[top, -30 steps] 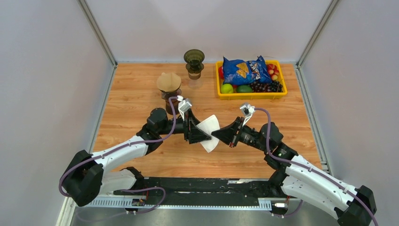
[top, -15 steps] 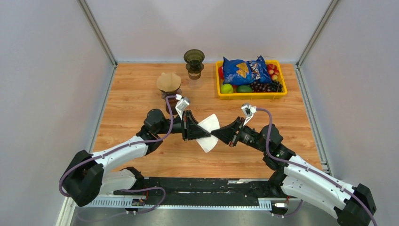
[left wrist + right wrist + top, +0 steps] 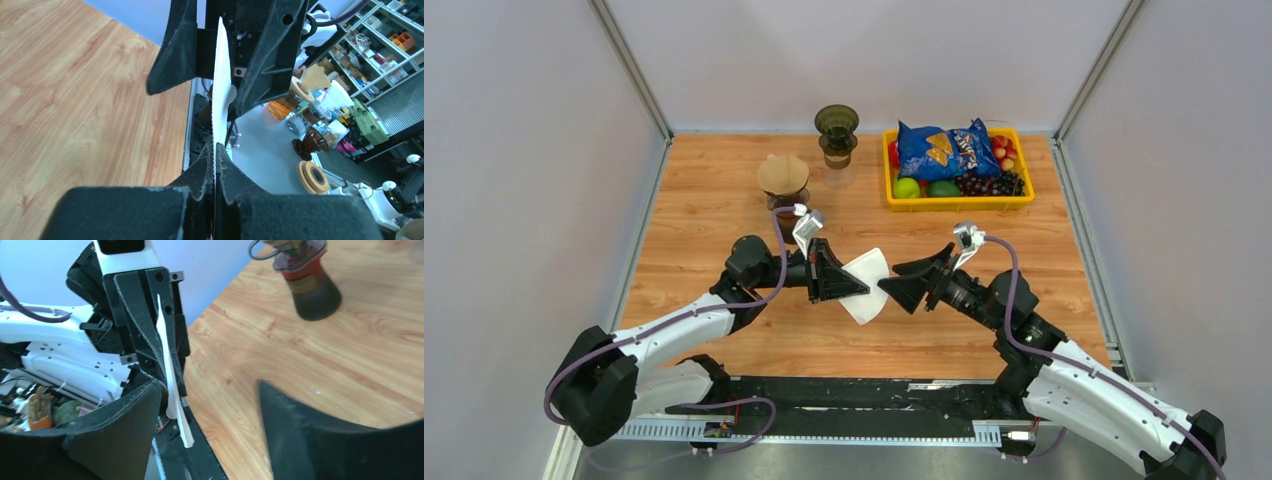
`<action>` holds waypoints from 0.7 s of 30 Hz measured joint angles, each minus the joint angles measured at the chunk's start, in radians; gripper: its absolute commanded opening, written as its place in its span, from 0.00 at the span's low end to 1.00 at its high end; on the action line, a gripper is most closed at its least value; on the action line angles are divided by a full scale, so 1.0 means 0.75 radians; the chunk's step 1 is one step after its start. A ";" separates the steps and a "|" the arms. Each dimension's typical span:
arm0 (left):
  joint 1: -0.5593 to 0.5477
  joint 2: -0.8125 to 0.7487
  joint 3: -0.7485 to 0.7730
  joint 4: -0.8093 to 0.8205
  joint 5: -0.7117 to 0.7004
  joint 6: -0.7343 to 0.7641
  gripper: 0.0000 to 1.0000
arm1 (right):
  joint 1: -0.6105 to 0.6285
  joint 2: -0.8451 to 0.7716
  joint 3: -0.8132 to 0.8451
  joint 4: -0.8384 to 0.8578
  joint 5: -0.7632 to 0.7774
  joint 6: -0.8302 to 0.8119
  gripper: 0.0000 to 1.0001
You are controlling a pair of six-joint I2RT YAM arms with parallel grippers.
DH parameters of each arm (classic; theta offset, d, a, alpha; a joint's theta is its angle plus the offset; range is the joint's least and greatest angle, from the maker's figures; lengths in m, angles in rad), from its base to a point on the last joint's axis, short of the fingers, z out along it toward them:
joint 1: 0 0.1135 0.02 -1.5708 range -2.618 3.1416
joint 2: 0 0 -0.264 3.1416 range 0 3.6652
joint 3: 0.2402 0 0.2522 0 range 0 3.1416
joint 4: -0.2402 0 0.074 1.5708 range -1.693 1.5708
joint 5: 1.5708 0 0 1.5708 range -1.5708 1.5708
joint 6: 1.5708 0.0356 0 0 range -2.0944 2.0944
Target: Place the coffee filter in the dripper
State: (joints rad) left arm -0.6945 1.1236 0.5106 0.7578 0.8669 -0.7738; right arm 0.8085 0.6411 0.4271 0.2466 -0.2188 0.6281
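A white paper coffee filter (image 3: 865, 286) hangs in the air over the table's near middle. My left gripper (image 3: 860, 290) is shut on its edge; in the left wrist view the filter (image 3: 220, 85) stands edge-on between the closed tips (image 3: 214, 149). My right gripper (image 3: 892, 284) is open, its fingers either side of the filter's right edge without gripping. In the right wrist view the filter (image 3: 171, 367) hangs close to the left finger of the gripper (image 3: 207, 385). An empty dark glass dripper (image 3: 836, 128) stands at the back centre.
A dark carafe with a tan cone on top (image 3: 782, 182) stands left of the dripper; its base shows in the right wrist view (image 3: 308, 286). A yellow bin (image 3: 958, 203) with fruit and a blue chip bag (image 3: 944, 147) sits at the back right. Grey walls enclose the table.
My right gripper has opened, let go of the filter and drawn back a little to the right. My left gripper still holds the filter and has shifted slightly left.
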 measured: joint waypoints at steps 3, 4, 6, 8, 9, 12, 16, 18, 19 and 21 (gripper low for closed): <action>0.000 -0.024 -0.006 -0.014 -0.018 0.016 0.00 | 0.000 -0.060 0.001 -0.070 0.092 -0.044 0.85; 0.000 -0.030 -0.007 -0.020 -0.027 0.021 0.00 | 0.000 -0.079 0.001 -0.096 0.123 -0.064 0.86; 0.000 -0.034 -0.007 -0.024 -0.042 0.026 0.00 | -0.001 -0.105 0.001 -0.133 0.174 -0.095 0.89; 0.000 -0.034 -0.007 -0.033 -0.053 0.027 0.00 | 0.000 -0.120 0.001 -0.167 0.204 -0.137 0.90; 0.000 -0.034 -0.007 -0.036 -0.056 0.027 0.00 | 0.000 -0.124 0.001 -0.184 0.210 -0.156 0.91; 0.000 -0.034 -0.007 -0.050 -0.072 0.028 0.00 | -0.001 -0.125 0.001 -0.222 0.214 -0.211 0.91; 0.000 -0.034 -0.007 -0.057 -0.089 0.030 0.00 | 0.000 -0.119 0.003 -0.269 0.224 -0.255 0.92; 0.000 -0.034 -0.007 -0.058 -0.092 0.031 0.00 | 0.000 -0.116 0.007 -0.281 0.238 -0.273 0.92; 0.000 -0.034 -0.007 -0.058 -0.093 0.033 0.00 | 0.000 -0.116 0.010 -0.287 0.247 -0.281 0.93; 0.000 -0.034 -0.007 -0.068 -0.101 0.041 0.00 | 0.000 -0.117 0.016 -0.305 0.256 -0.293 0.93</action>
State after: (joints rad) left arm -0.6945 1.0985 0.5053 0.7071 0.7914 -0.7433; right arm 0.8085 0.5533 0.4389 0.0177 -0.0265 0.4080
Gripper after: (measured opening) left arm 0.008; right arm 0.923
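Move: The white coffee filter is already pinched in my left fingers, its middle just about 1 cm to the right of the left hand point. From my open right hand that filter lies some 4 cm to the left and 2 cm back, at about the same height. From the right hand too, the dripper with the brown filter is roughly 29 cm ahead, 20 cm left and 6 cm lower; the empty green dripper is about 47 cm ahead, 10 cm left and 7 cm lower. I back my right hand off from the filter, about 4 cm to the right and a little forward, then let it sink some 3 cm, opening its fingers from mostly to nearly fully wide while the wrist tips them down and swings them clockwise, roughly 10 degrees each. My left hand keeps its pinch on the filter and eases about 1 cm forward. ##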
